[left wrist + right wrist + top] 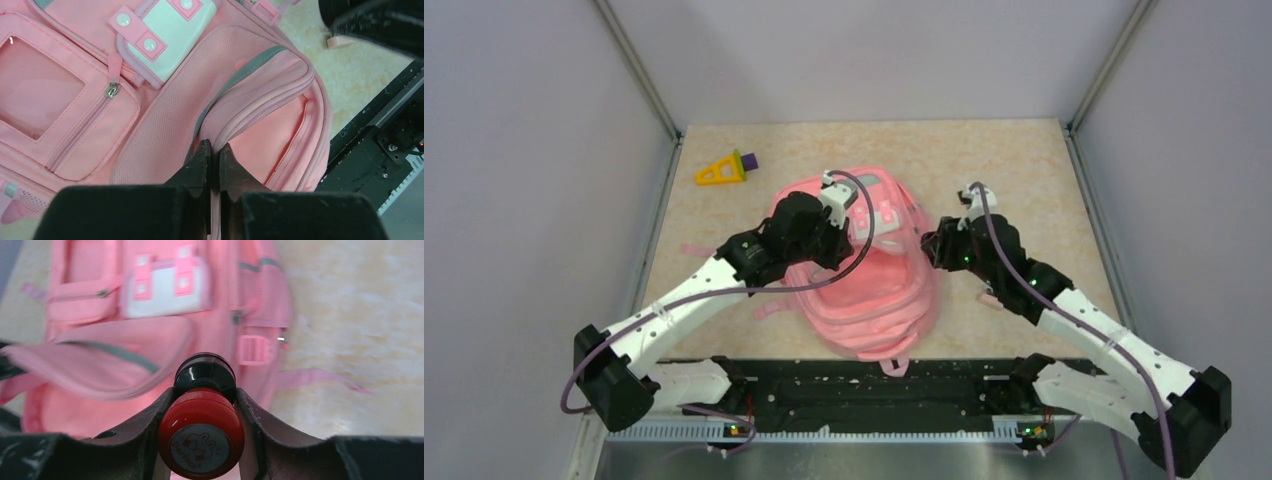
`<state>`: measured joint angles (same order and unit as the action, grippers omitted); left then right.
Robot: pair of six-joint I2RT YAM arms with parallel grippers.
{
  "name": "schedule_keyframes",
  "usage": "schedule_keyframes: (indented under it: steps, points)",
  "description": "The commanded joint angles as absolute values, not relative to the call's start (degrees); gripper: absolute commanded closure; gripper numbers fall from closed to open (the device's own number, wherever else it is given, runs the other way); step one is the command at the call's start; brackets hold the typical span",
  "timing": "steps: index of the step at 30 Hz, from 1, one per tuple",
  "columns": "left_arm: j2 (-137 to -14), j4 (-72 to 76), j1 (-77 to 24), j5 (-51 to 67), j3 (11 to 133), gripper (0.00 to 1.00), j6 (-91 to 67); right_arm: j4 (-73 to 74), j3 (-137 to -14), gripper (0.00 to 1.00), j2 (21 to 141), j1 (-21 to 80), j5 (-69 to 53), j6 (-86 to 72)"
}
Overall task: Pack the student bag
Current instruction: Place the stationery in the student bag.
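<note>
The student bag [876, 292] is a soft pink backpack lying flat in the middle of the table, with its white patch pocket [167, 27] facing up. My left gripper [212, 150] is shut on the zippered fabric edge of the bag [260, 115] and holds that flap up. My right gripper [205, 392] hovers just right of the bag [150, 340], shut on a round stamp [201, 432]. The stamp has a red body, a black end and a bunny label. In the top view the right gripper [936, 246] is at the bag's right edge.
A yellow triangular toy with a purple block [724, 168] lies at the far left of the table. A black rail [874, 385] runs along the near edge. A pink strap [320, 377] trails onto the table right of the bag. Grey walls enclose the sides.
</note>
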<state>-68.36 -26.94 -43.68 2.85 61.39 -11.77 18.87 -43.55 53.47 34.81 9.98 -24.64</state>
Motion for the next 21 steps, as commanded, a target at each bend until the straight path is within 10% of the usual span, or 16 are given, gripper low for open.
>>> schedule_keyframes:
  steps: [1,21]
  points:
    - [-64.7,-18.9,-41.2,3.1,62.6,1.0,-12.9,8.9,-44.4,0.88,53.8,45.0,10.6,-25.4]
    - [-66.2,-19.2,-37.2,9.6,66.4,1.0,-14.0,-9.3,-42.1,0.9,62.9,66.4,22.5,-24.2]
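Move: The right hand holds the red-capped bottle. The open mouth of the pink student bag lies about 15 cm to its left, 8 cm back and some 10 cm below. The flap edge pinched by the left hand is roughly 19 cm left and 3 cm back of the right hand, and the white pocket 11 cm left and 8 cm ahead. From the left hand, the mouth lies about 6 cm right and 4 cm back, a little below. Leftward across the near side of the bag and somewhat back, the right hand sweeps the bottle some 15 cm in towards the mouth, easing up about 4 cm and slowing at the end. Its wrist turns about 25 degrees counter-clockwise and its fingertips tip up somewhat, grip unchanged. The left hand keeps the flap edge pinched and draws it roughly 2 cm left and forward. ##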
